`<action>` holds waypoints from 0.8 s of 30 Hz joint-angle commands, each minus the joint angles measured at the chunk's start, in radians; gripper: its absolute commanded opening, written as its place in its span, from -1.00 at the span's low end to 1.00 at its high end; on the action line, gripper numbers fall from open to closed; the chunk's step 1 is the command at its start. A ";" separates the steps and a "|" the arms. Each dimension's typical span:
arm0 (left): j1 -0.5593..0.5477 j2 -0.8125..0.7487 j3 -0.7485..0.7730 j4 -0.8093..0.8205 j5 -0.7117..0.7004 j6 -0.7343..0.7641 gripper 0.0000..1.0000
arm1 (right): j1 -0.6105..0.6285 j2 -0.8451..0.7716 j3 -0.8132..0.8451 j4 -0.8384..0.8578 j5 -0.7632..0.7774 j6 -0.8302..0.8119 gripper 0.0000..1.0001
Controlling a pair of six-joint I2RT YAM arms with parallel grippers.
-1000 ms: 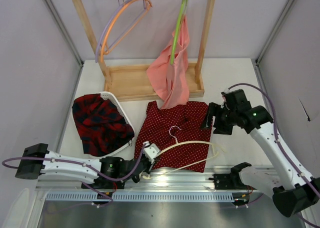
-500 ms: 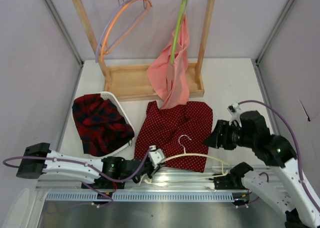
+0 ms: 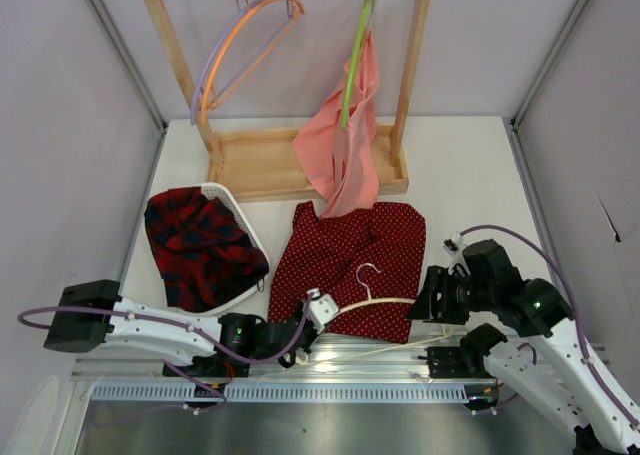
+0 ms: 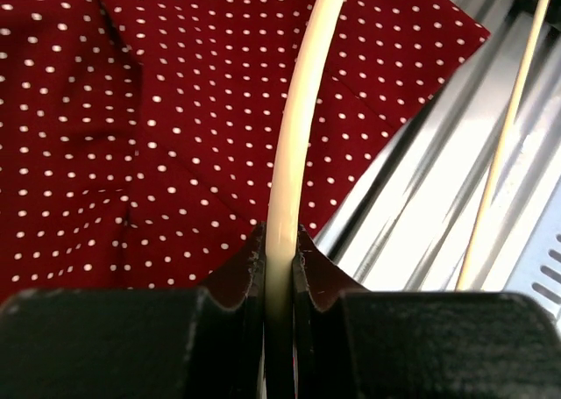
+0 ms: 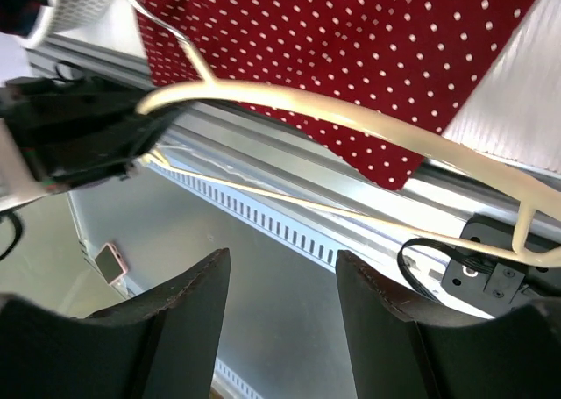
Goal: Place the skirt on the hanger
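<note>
The dark-red polka-dot skirt (image 3: 350,250) lies flat on the table in front of the rack. The cream hanger (image 3: 375,303) lies over the skirt's near hem, its silver hook (image 3: 366,275) on the cloth. My left gripper (image 3: 318,311) is shut on the hanger's left arm. In the left wrist view the jaws (image 4: 279,241) pinch the cream arm (image 4: 298,127) above the skirt (image 4: 131,110). My right gripper (image 3: 425,300) is open and empty at the hanger's right end. In the right wrist view its fingers (image 5: 282,267) spread below the hanger (image 5: 351,110) and the skirt (image 5: 394,31).
A white basket (image 3: 240,210) with a red-black plaid garment stands at the left. A wooden rack (image 3: 270,165) at the back holds orange and lilac hangers (image 3: 240,45) and a salmon cloth (image 3: 345,140) on a lime hanger. An aluminium rail (image 3: 380,360) runs along the near edge.
My right arm has swung down from the skirt's far right corner to the hanger's right end. The hanger has shifted a little right and nearer with my left gripper.
</note>
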 commanded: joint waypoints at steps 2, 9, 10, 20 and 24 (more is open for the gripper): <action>-0.005 -0.007 0.057 0.032 -0.080 -0.042 -1.00 | 0.027 0.030 -0.056 0.073 -0.040 0.029 0.17; -0.005 -0.083 0.035 0.014 -0.071 -0.032 -1.00 | 0.171 0.134 -0.098 0.231 0.006 0.077 0.14; -0.005 -0.087 0.031 0.015 -0.060 -0.027 -1.00 | 0.204 0.148 -0.104 0.245 0.028 0.098 0.15; -0.049 -0.017 0.044 0.037 -0.009 -0.015 -1.00 | 0.570 0.283 -0.107 0.198 0.484 0.310 0.13; -0.092 0.037 0.057 0.040 -0.034 -0.029 -1.00 | 0.571 0.230 -0.139 0.163 0.590 0.371 0.08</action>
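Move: The right hand is open and empty. The near right corner of the red dotted skirt lies some 7 cm to its left, level with it fore and aft, and about 16 cm below. Between them runs the hanger's right shoulder, about 4 cm ahead, 2 cm left and 7 cm lower; the hook is roughly 9 cm ahead and 14 cm left. From the left hand, already on the hanger's left shoulder, that corner is about 29 cm to the right, 1 cm back and 6 cm below. Still pinching the hanger's left shoulder, the left hand lifts it a little, then lowers it and eases back about 2 cm towards the base. Meanwhile the right hand sinks about 7 cm towards the hanger's right shoulder and the skirt's near right corner, working some 4 cm left before drifting slightly right, its half-open fingers tipping nearly 20 degrees steeper; no touch by it can be seen. ##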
